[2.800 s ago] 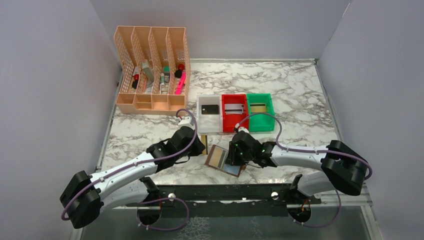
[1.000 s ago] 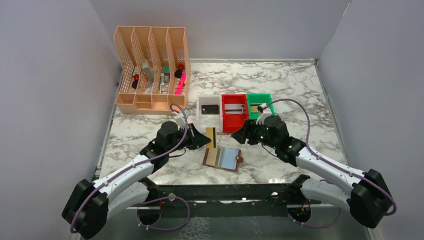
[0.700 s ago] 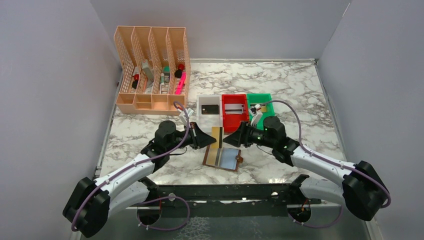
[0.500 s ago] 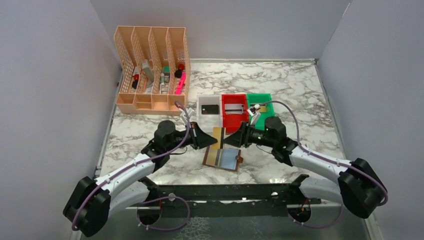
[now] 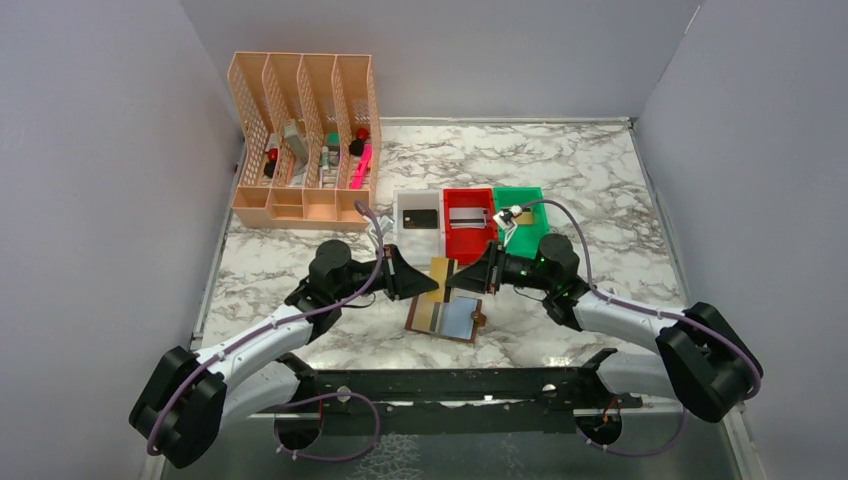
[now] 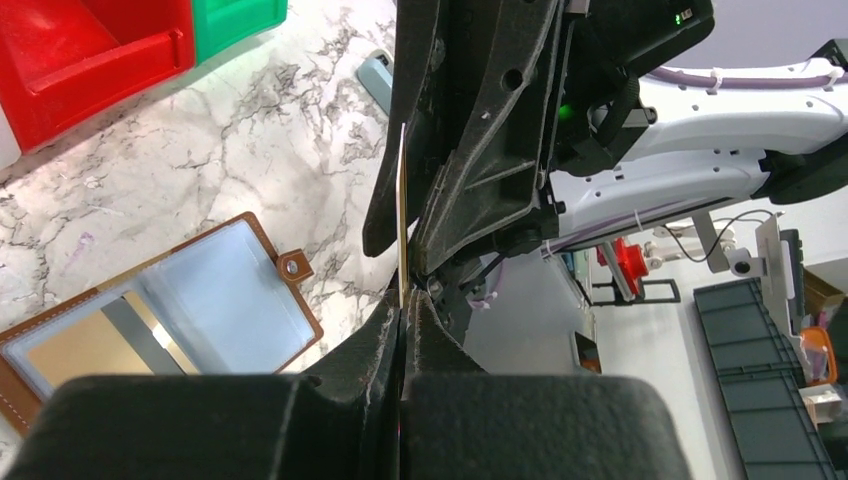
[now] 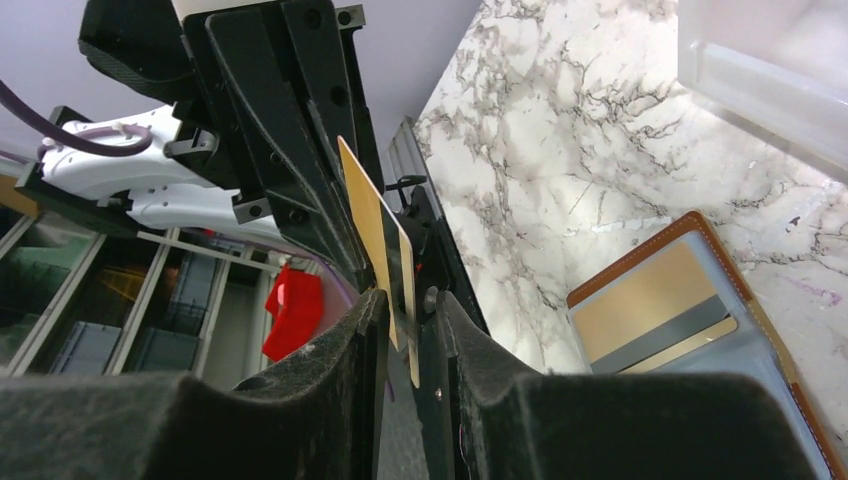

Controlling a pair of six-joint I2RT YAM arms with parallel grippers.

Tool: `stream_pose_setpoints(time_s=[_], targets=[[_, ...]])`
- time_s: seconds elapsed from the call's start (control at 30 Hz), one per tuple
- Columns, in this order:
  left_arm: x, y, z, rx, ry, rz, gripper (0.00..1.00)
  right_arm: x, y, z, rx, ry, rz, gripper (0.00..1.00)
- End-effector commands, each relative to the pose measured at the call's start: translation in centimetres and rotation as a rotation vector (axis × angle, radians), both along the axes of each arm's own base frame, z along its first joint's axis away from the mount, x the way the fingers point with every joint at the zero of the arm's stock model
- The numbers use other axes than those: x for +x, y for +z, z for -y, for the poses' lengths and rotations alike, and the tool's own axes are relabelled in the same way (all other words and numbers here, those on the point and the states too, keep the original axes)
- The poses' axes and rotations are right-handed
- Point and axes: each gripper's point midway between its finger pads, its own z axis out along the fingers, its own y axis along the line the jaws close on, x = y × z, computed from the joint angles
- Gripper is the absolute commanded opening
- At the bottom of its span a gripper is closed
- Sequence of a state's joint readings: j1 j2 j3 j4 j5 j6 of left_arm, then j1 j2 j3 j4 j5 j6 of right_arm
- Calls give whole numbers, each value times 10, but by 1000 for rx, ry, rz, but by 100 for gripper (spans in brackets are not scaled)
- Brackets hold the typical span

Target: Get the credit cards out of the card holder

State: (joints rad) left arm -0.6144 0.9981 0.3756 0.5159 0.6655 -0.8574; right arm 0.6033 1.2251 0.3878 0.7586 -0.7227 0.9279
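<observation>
A gold credit card [image 5: 443,272] hangs on edge in the air above the open brown card holder [image 5: 445,317]. My left gripper [image 5: 428,283] is shut on the card's left end; in the left wrist view the card [image 6: 402,210] stands edge-on out of the pinched fingertips [image 6: 402,305]. From the right, my right gripper [image 5: 474,281] has its jaws on both sides of the same card [image 7: 375,225], still apart with a gap at the right finger [image 7: 405,300]. The holder [image 7: 760,340] lies flat, with another gold card [image 7: 650,300] in its left pocket.
Behind the holder stand a white bin [image 5: 404,236] with a black card [image 5: 421,217], a red bin [image 5: 469,243] with a silvery card [image 5: 467,215] and a green bin [image 5: 535,240]. An orange desk organizer [image 5: 303,140] is at the back left. A small light-blue block [image 6: 378,75] lies on the marble.
My right gripper has risen from the holder to the card and narrowed its jaws around it. My left gripper has carried the card slightly right.
</observation>
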Motion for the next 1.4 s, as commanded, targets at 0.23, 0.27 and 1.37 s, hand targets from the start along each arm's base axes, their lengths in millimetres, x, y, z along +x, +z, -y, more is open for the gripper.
stream_pose_setpoints(time_s=[0.23, 0.27, 1.37], targets=[[-6, 10, 2, -43, -44, 29, 0, -11, 13, 3, 68, 69, 46, 8], [-5, 10, 1, -43, -37, 28, 0, -12, 12, 4, 65, 67, 44, 7], [57, -49, -90, 583, 481, 70, 99, 159, 12, 166, -960, -940, 471, 1]])
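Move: The gold credit card hangs between the fingertips, its middle about 2 cm to the right hand's left and some 2 cm to the left hand's right, near their height. The open card holder lies straight below the right hand, about 17 cm down. From the right hand, the green tray is roughly 24 cm ahead and 21 cm right, the red tray 24 cm ahead and 7 cm right. Staying almost in place over the card holder, the right hand shuts its partly open fingers on the free side of the card, and only as that grip finishes does the left hand let go, opening wide, and ease away left, forward and down by 5 cm or so each way while its fingers turn counter-clockwise and tip downward. The right hand then carries the card forward and right towards the green tray at nearly level height, about 13 cm each way and gathering speed, swinging its fingers some 50 degrees clockwise to point outward and tilting them down. ##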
